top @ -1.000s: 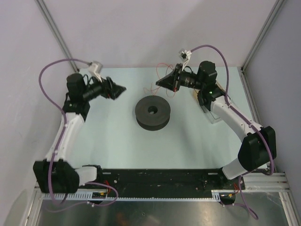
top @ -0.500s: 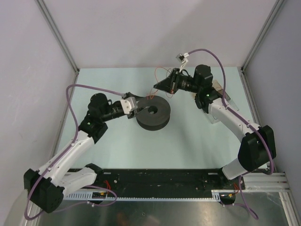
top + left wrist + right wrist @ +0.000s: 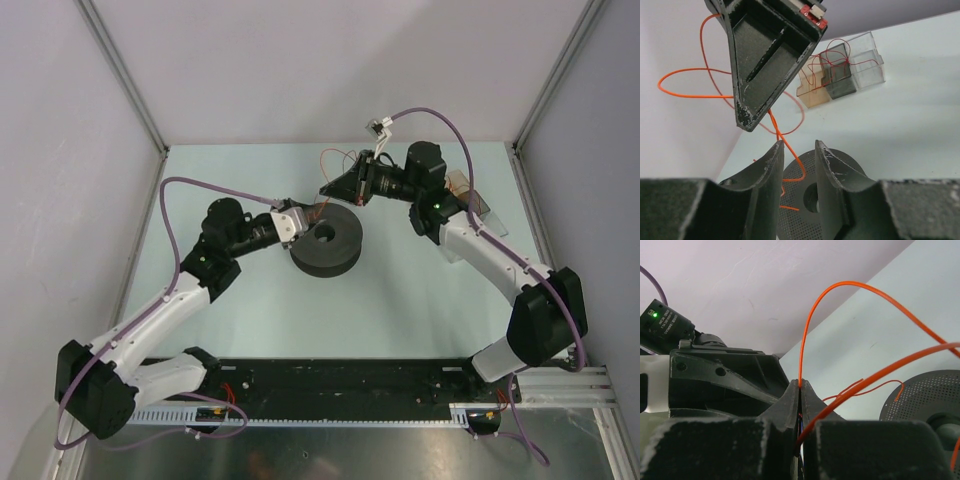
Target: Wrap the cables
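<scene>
Thin orange cables (image 3: pixel 789 148) curl in loops above a black perforated spool (image 3: pixel 340 255) lying flat mid-table. My right gripper (image 3: pixel 333 187) hovers just behind the spool, shut on a cable strand (image 3: pixel 801 355) that arcs up out of its tips (image 3: pixel 800 382). My left gripper (image 3: pixel 302 214) is at the spool's left rim. In the left wrist view its jaws (image 3: pixel 799 142) stand partly apart. One orange strand runs down through the gap, close to the left finger, onto the spool (image 3: pixel 795 215). The right gripper (image 3: pixel 765 60) hangs directly above.
Small clear and tinted plastic boxes (image 3: pixel 840 70) with wire in them (image 3: pixel 470 190) sit at the back right, beside the right arm. White walls and metal frame posts enclose the table. The spool's rim (image 3: pixel 920 400) lies in front of and below the right gripper's jaws.
My left arm swung in from the far left to the spool's edge, and its jaws narrowed around a strand. The right gripper drifted slightly left, still gripping the cable.
</scene>
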Tool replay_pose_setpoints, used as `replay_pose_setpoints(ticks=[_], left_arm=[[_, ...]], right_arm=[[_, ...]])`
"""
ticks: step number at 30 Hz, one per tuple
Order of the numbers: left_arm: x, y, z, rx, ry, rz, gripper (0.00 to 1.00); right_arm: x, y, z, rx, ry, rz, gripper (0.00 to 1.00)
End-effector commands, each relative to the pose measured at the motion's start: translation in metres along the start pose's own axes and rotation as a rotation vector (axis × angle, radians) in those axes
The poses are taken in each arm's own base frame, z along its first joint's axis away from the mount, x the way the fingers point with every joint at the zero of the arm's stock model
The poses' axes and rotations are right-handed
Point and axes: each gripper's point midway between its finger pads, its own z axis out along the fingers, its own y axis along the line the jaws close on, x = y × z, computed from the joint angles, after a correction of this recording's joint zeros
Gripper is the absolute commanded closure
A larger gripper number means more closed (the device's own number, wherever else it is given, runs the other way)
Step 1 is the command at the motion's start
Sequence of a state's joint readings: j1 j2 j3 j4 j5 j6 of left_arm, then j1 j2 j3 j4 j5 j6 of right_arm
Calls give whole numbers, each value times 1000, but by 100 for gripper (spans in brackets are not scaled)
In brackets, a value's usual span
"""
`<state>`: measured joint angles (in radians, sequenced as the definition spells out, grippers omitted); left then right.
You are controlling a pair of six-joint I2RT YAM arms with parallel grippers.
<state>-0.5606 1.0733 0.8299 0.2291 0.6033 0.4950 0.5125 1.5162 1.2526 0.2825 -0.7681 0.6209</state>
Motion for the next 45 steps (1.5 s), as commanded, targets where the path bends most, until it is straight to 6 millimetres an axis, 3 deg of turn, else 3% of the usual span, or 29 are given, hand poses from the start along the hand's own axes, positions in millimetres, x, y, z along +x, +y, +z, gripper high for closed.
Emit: replay_pose_setpoints(ticks=[1, 9, 14, 17, 23, 27, 31, 35, 37, 39, 45], left_arm=[[-4, 13, 1, -64, -12, 51, 65], [8, 10, 3, -62, 11, 28, 73], [4, 9, 5, -53, 1, 0, 87], [-5, 10, 5, -50, -20, -22, 98], [-37, 12, 0, -41, -89, -64, 100], [-56, 11, -2, -15, -126, -95, 100], [-72, 4, 4, 47, -160, -158, 100], [-93, -13, 14, 132, -204, -175, 100], [-103, -20, 20, 169, -223, -192, 100], [-110, -25, 26, 199, -233, -217, 100], [-126, -16, 33, 198, -253, -257, 100]], right_arm=[[-8, 29, -6, -60, -19, -62, 100], [-11, 32, -7, -71, -25, -73, 100], [-11, 29, -9, -61, -24, -72, 100], [-10, 23, -11, -42, -17, -81, 100], [-13, -8, -32, 49, 3, -135, 100], [-13, -28, -62, 102, 42, -162, 70], [-2, -46, -111, 213, 122, -226, 40], [28, -60, -174, 391, 260, -314, 23], [29, -56, -192, 429, 270, -331, 18], [24, -45, -194, 424, 246, -360, 17], [17, -17, -163, 350, 218, -467, 9]])
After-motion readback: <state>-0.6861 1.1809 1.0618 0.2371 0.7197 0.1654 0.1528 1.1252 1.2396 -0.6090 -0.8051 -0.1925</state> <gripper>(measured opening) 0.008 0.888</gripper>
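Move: The cable, still held shut in the right fingers, has a crossing stretch about 1 cm ahead of and 1 cm below the partly open left fingertips, level with them sideways. From the right fingertips that stretch lies some 3 cm back and 2 cm down. The round spool sits beneath the left hand, about 3 cm ahead, 2 cm to its right and 23 cm down; the box is roughly 14 cm ahead, 34 cm right, also 23 cm below it. The orange cable changes hands: the left fingers ease about 1 cm forward and down and shut on it while the right still grips it. Then the right fingers let go, opening wide as that hand swings some 17 cm right, rolling its left side down. The left, keeping its pinch, lifts about 7 cm and goes right and back over the spool, turning clockwise. ##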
